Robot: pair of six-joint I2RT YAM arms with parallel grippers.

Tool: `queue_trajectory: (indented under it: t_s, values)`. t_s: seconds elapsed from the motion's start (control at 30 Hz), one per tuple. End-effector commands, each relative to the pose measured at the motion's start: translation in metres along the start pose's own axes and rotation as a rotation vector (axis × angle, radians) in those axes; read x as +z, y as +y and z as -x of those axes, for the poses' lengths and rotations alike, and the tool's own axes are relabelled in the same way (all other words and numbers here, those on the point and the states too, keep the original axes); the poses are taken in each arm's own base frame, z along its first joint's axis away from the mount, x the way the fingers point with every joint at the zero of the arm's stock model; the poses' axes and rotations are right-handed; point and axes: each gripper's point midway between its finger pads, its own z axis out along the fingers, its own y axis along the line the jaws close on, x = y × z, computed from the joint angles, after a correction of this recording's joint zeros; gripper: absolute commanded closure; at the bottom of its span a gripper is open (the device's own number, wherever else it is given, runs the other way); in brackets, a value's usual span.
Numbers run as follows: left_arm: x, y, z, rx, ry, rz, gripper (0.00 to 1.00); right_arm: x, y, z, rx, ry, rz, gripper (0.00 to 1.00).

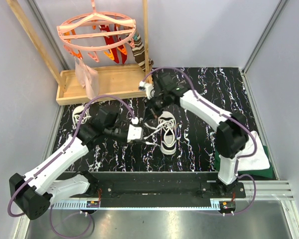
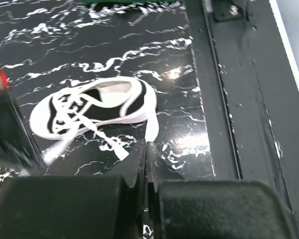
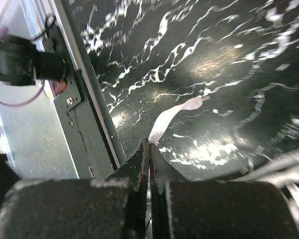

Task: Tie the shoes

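Observation:
One black shoe with a white toe cap lies mid-table, its white laces pulled out to the left. My left gripper is just left of it, shut on a flat white lace that runs from the shoe into the fingertips. My right gripper hangs over the shoe's upper left. It is shut on the other lace end, which sticks out from the pinched tips. A second shoe lies at the far left, partly behind my left arm.
A wooden tray stands at the back left, under a pink clip hanger with a dark striped sock. A folded white-and-green cloth lies at the right edge. The metal base rail runs along the near edge.

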Motion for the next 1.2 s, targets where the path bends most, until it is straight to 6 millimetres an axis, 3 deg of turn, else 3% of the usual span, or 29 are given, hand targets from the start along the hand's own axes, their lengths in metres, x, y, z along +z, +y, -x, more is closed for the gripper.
queue_trajectory:
  t_s: [0.0, 0.13, 0.27, 0.3, 0.37, 0.4, 0.47, 0.63, 0.73, 0.8, 0.9, 0.93, 0.97, 1.17]
  values:
    - [0.001, -0.022, -0.004, 0.070, -0.012, -0.065, 1.00, 0.035, 0.006, -0.002, -0.021, 0.039, 0.040, 1.00]
    - [0.004, -0.032, -0.011, 0.068, -0.002, -0.088, 1.00, 0.063, 0.012, -0.020, -0.012, 0.105, 0.076, 1.00]
    - [0.007, -0.038, -0.016, 0.049, 0.010, -0.104, 1.00, 0.072, 0.015, -0.026, 0.008, 0.129, 0.093, 0.80]
    - [0.008, -0.038, -0.017, 0.037, 0.014, -0.102, 1.00, 0.068, 0.017, -0.022, 0.001, 0.120, 0.086, 0.71]
    - [0.009, -0.035, -0.019, -0.005, 0.026, -0.084, 1.00, 0.062, 0.016, -0.015, -0.014, 0.102, 0.063, 0.62]
    - [0.010, -0.034, -0.021, -0.018, 0.032, -0.076, 1.00, 0.054, 0.021, -0.006, -0.031, 0.078, 0.060, 0.50]
    - [0.011, -0.028, -0.021, -0.047, 0.043, -0.055, 1.00, 0.042, 0.019, 0.004, -0.034, 0.048, 0.041, 0.34]
    - [0.015, -0.011, -0.013, -0.128, 0.036, 0.005, 1.00, -0.006, 0.015, 0.037, -0.046, -0.069, -0.006, 0.18]
    - [0.014, 0.024, -0.004, -0.252, 0.023, 0.172, 1.00, -0.047, 0.002, 0.052, -0.027, -0.151, -0.052, 0.14]
    - [0.003, 0.064, 0.000, -0.318, -0.008, 0.333, 1.00, -0.080, -0.011, 0.057, -0.011, -0.213, -0.100, 0.13]
    - [-0.010, 0.114, -0.017, -0.502, 0.008, 0.538, 1.00, -0.111, -0.022, 0.051, -0.053, -0.249, -0.198, 0.05]
    - [-0.008, 0.130, -0.021, -0.575, 0.018, 0.576, 1.00, -0.116, -0.028, 0.046, -0.073, -0.236, -0.253, 0.02]
    - [-0.015, 0.146, -0.037, -0.637, 0.071, 0.688, 1.00, -0.119, -0.027, 0.033, -0.107, -0.188, -0.262, 0.01]
    - [-0.013, 0.191, -0.082, -0.884, 0.086, 0.796, 1.00, -0.127, -0.018, -0.009, -0.121, -0.106, -0.279, 0.02]
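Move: The right hand, crossed over to the shoe's left side, holds one lace end shut in its fingers; the bare table where this lace goes is about 6 cm back, 9 cm left and 14 cm below. The shoe's middle lies about level with that hand, 10 cm to its right and 11 cm below. From the left hand, gripping the other lace, the shoe is some 13 cm ahead, 13 cm right and 14 cm below. The right hand lowers its lace some 7 cm, easing back and left, opens wide near the bottom to let the lace go, then climbs about 16 cm while swinging forward and right over the shoe. The left hand keeps its lace pinched, first dipping slightly back and down, then sweeps forward about 19 cm alongside the shoe towards its toe end, turning some 50 degrees counter-clockwise. ##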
